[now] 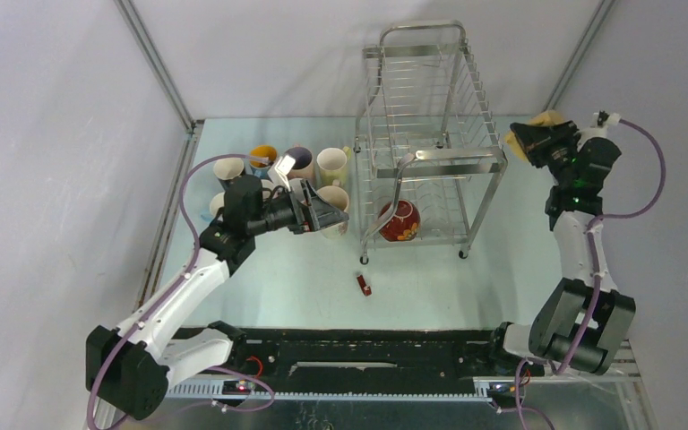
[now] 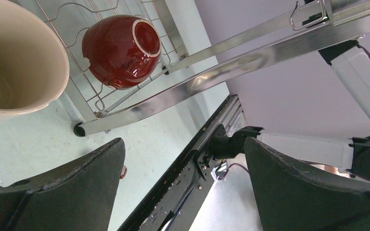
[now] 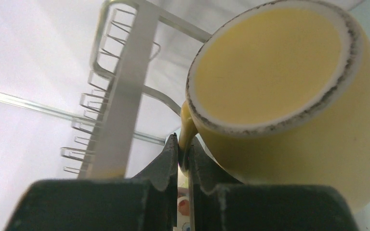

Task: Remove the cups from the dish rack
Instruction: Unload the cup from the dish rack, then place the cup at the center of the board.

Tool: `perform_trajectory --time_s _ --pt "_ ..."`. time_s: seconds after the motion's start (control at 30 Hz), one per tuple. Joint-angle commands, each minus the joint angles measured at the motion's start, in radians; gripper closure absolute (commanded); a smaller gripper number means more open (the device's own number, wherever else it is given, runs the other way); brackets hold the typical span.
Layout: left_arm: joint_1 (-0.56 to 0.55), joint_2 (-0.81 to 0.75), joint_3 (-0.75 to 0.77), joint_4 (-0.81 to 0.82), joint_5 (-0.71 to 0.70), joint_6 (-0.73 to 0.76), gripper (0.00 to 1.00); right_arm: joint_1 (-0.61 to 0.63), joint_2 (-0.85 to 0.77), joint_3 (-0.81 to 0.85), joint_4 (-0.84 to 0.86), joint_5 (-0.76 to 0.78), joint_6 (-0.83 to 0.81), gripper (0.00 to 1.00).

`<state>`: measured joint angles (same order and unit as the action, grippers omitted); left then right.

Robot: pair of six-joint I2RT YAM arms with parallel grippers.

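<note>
The chrome wire dish rack (image 1: pixel 430 134) stands at the table's middle back. A patterned dark red cup (image 1: pixel 399 220) lies on its side on the lower tier, base outward in the left wrist view (image 2: pixel 120 50). My left gripper (image 1: pixel 340 219) hovers open and empty just left of the rack, above a cream cup (image 2: pixel 14 57); nothing is between its fingers (image 2: pixel 77 183). Right of the rack, raised, my right gripper (image 1: pixel 527 136) is shut on the handle of a yellow cup (image 3: pixel 289 96), which shows in the top view (image 1: pixel 548 116) behind the gripper.
Several cups stand upright in a cluster on the table left of the rack (image 1: pixel 297 161). A small dark red fragment (image 1: pixel 363 286) lies in front of the rack. The rack's chrome end frame (image 3: pixel 120 96) is close to the held cup. Enclosure walls stand on both sides.
</note>
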<state>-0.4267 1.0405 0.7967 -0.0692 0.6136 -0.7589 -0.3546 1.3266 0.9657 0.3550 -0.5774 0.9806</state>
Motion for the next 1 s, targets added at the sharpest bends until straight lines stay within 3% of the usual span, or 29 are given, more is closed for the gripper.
perform_trajectory --time_s 0.0,0.6,0.97 --pt "-0.007 -0.03 0.052 0.031 0.02 0.009 0.0 -0.029 -0.097 0.123 0.015 0.024 -0.03 1.0" --pt "-0.006 -0.057 0.155 0.031 0.014 -0.023 0.0 -0.032 -0.188 0.367 -0.094 -0.012 -0.011 1.0" --pt "0.015 -0.06 0.331 0.06 0.031 -0.187 0.0 0.149 -0.196 0.531 -0.148 -0.041 -0.041 1.0"
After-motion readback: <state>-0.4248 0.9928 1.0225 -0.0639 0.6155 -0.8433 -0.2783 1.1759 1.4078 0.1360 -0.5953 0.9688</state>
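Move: The yellow cup hangs by its handle in the right gripper, just off the rack's right side. The open left gripper waits about 19 cm back, 38 cm left and 7 cm below that hand; the rack's middle is 15 cm left, 2 cm ahead and 14 cm below, the red cup 20 cm left, 10 cm back and 24 cm below. From the left hand, the yellow cup is roughly 22 cm ahead, 38 cm right and 4 cm above. Up by some 20 cm goes the right hand, drawing back about 7 cm and only late swinging left over the rack's side, its fingers tipping upward some 20 degrees and keeping their pinch on the yellow cup's handle. The left hand, fully open, starts slowly and then quickly rises about 12 cm away from the cups on the table, fingers tilting up a little. ##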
